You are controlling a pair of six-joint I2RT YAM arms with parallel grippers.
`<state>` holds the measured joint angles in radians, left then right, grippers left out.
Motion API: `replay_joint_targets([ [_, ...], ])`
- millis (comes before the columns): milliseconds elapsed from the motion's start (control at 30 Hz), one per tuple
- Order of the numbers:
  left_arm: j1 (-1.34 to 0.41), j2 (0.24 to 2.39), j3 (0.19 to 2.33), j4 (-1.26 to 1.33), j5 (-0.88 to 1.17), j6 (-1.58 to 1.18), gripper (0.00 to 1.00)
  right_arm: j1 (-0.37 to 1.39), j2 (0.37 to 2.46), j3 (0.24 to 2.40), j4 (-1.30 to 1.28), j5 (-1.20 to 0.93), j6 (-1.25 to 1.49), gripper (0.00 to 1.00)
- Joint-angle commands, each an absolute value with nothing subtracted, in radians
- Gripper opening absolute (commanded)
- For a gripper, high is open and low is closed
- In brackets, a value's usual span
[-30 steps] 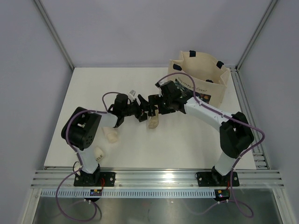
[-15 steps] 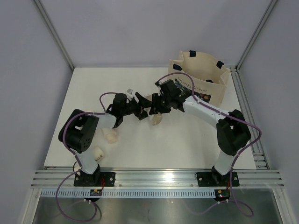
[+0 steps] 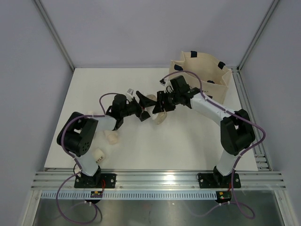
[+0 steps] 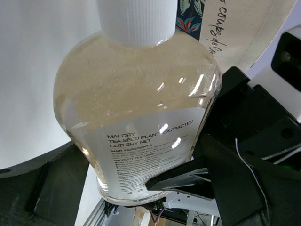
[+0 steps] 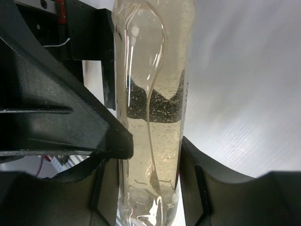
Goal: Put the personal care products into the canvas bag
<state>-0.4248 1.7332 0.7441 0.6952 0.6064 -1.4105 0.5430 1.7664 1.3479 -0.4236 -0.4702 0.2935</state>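
Note:
A clear flat yellowish bottle [image 3: 158, 117] with a white ribbed cap [image 4: 136, 21] hangs above the middle of the table, between both grippers. My right gripper [image 3: 161, 104] is shut on it: in the right wrist view its two fingers press the broad faces of the bottle [image 5: 153, 141]. My left gripper [image 3: 142, 108] is open, its fingers spread to either side of the bottle's labelled lower half [image 4: 141, 150]. The cream canvas bag [image 3: 223, 87] with navy handles stands open at the back right, behind the right arm.
A cream-white tube [image 3: 111, 137] and another white product [image 3: 97, 155] lie near the left arm's base. The bag's printed front [image 4: 221, 19] shows just beyond the bottle.
The right gripper closed on the bottle and the left gripper opened. The left gripper has risen slightly.

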Motion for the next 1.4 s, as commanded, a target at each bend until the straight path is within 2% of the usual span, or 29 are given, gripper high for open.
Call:
replay_joint_targets([
  [0, -0.445, 1.609, 0.814, 0.806, 0.667, -1.344, 0.99, 0.505, 1.710, 1.379, -0.356, -0.714, 0.264, 0.00],
  [300, -0.422, 1.548, 0.966, 0.569, 0.686, -1.183, 0.99, 0.417, 1.664, 1.368, -0.311, -0.911, 0.296, 0.00],
  [567, -0.420, 1.519, 1.101, 0.374, 0.718, -1.042, 0.99, 0.371, 1.617, 1.377, -0.183, -1.045, 0.442, 0.00],
  [1000, -0.408, 1.470, 1.143, 0.402, 0.752, -0.999, 0.99, 0.235, 1.560, 1.428, -0.012, -1.130, 0.692, 0.00],
  [1367, -0.357, 1.402, 1.131, 0.217, 0.729, -0.829, 0.99, 0.043, 1.526, 1.462, 0.244, -1.164, 0.922, 0.00],
])
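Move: The right hand already holds the clear bottle, and the canvas bag's middle stands some 14 cm ahead and 22 cm to its right, at about its height. The left hand, already open around the bottle, has the bottle about 3 cm to its right at its own height; from it, the bag is roughly 14 cm ahead and 26 cm to the right. Right hand lifts the gripped bottle about 19 cm, then also right towards the bag; open left hand rises. ##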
